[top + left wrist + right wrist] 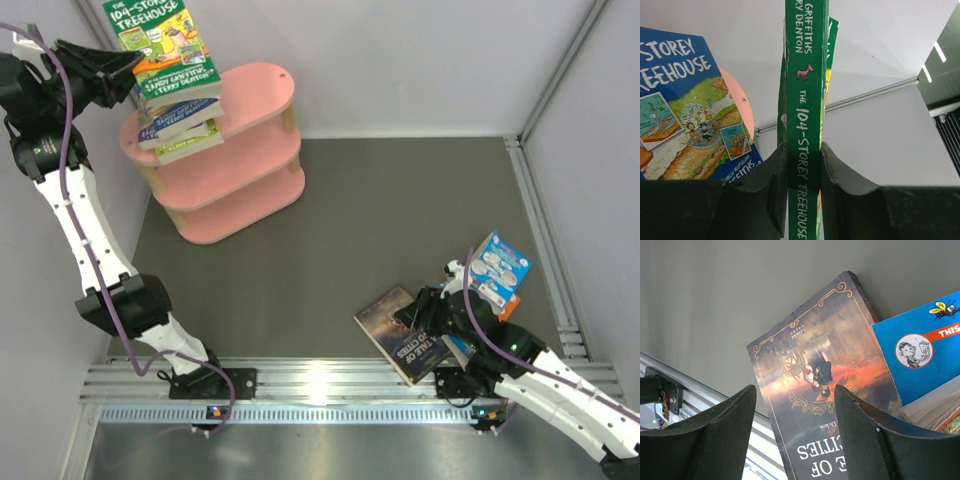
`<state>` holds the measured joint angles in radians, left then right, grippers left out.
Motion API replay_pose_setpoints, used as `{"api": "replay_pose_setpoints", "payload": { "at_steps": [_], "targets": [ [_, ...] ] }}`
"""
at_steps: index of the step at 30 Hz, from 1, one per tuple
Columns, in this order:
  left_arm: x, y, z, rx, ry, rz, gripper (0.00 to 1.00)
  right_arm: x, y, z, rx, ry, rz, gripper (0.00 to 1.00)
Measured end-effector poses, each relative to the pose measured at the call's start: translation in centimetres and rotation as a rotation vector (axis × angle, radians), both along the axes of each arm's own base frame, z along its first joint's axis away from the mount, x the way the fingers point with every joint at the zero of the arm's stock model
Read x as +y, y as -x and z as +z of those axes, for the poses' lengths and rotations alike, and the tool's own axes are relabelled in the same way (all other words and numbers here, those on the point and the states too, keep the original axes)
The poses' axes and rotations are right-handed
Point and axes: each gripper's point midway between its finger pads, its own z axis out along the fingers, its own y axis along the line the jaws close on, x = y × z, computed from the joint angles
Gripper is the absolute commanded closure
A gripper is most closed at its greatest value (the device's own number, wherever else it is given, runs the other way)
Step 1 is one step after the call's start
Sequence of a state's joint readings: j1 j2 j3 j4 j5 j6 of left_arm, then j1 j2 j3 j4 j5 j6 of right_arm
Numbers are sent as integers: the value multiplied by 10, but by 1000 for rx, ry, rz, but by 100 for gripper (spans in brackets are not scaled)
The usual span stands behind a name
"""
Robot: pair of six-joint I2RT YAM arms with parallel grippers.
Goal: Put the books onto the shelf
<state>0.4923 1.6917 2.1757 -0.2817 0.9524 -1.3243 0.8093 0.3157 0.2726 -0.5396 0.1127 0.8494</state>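
My left gripper [128, 66] is raised at the top left, shut on the spine of a green "104-Storey Treehouse" book [163, 45], which it holds above the pink shelf [255, 95]. In the left wrist view the green book's spine [805, 90] stands upright between the fingers of the left gripper [804, 152]. Other books [182, 125] lie stacked on the shelf's top board, a blue one [685, 110] uppermost. My right gripper [420, 310] hovers open over a dark brownish book [812, 370] lying flat on the table. A blue-and-white book [498, 270] lies beside the dark one.
A blue book [925, 350] overlaps the dark book's right edge. An aluminium rail [330, 380] runs along the near table edge below the dark book [398, 338]. White walls close in on the left, back and right. The shelf's lower boards [245, 195] show no books.
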Motion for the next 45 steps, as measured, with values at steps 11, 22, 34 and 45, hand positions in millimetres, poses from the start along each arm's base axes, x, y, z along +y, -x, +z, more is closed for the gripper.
{"api": "replay_pose_setpoints", "payload": {
  "at_steps": [11, 22, 34, 45],
  "targets": [
    [8, -6, -40, 123, -48, 38, 100, -1, 2, -8, 12, 11, 2, 37],
    [21, -8, -68, 201, -82, 68, 100, -1, 2, -7, 12, 11, 2, 37],
    [35, -16, -81, 230, -87, 90, 63, -1, 2, -7, 12, 11, 2, 37],
    [39, -16, -67, 170, -114, 93, 1, -1, 2, -8, 13, 10, 5, 37]
  ]
}}
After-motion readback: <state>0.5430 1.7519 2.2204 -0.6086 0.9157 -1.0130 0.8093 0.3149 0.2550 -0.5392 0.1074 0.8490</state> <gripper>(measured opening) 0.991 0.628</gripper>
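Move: Ahead of the left hand, which still pinches the green 104-Storey book by its spine, the blue treehouse book on top of the shelf's stack lies about 7 cm forward, level sideways and 11 cm below. The yellow-green book is at the bottom of that stack, some 5 cm lower. The middle of the pink shelf top lies about 9 cm forward, 8 cm right and 18 cm down. From the right hand, the blue book is roughly 35 cm forward, 50 cm left and 37 cm higher. Lowering the green book about 8 cm onto the blue one, the left hand slows as it sinks, drifts some 4 cm left and tips its fingers down a little over 10 degrees. Then the fingers spring wide open, letting go of the spine, and the hand comes back up a couple of centimetres, staying beside the stack. ##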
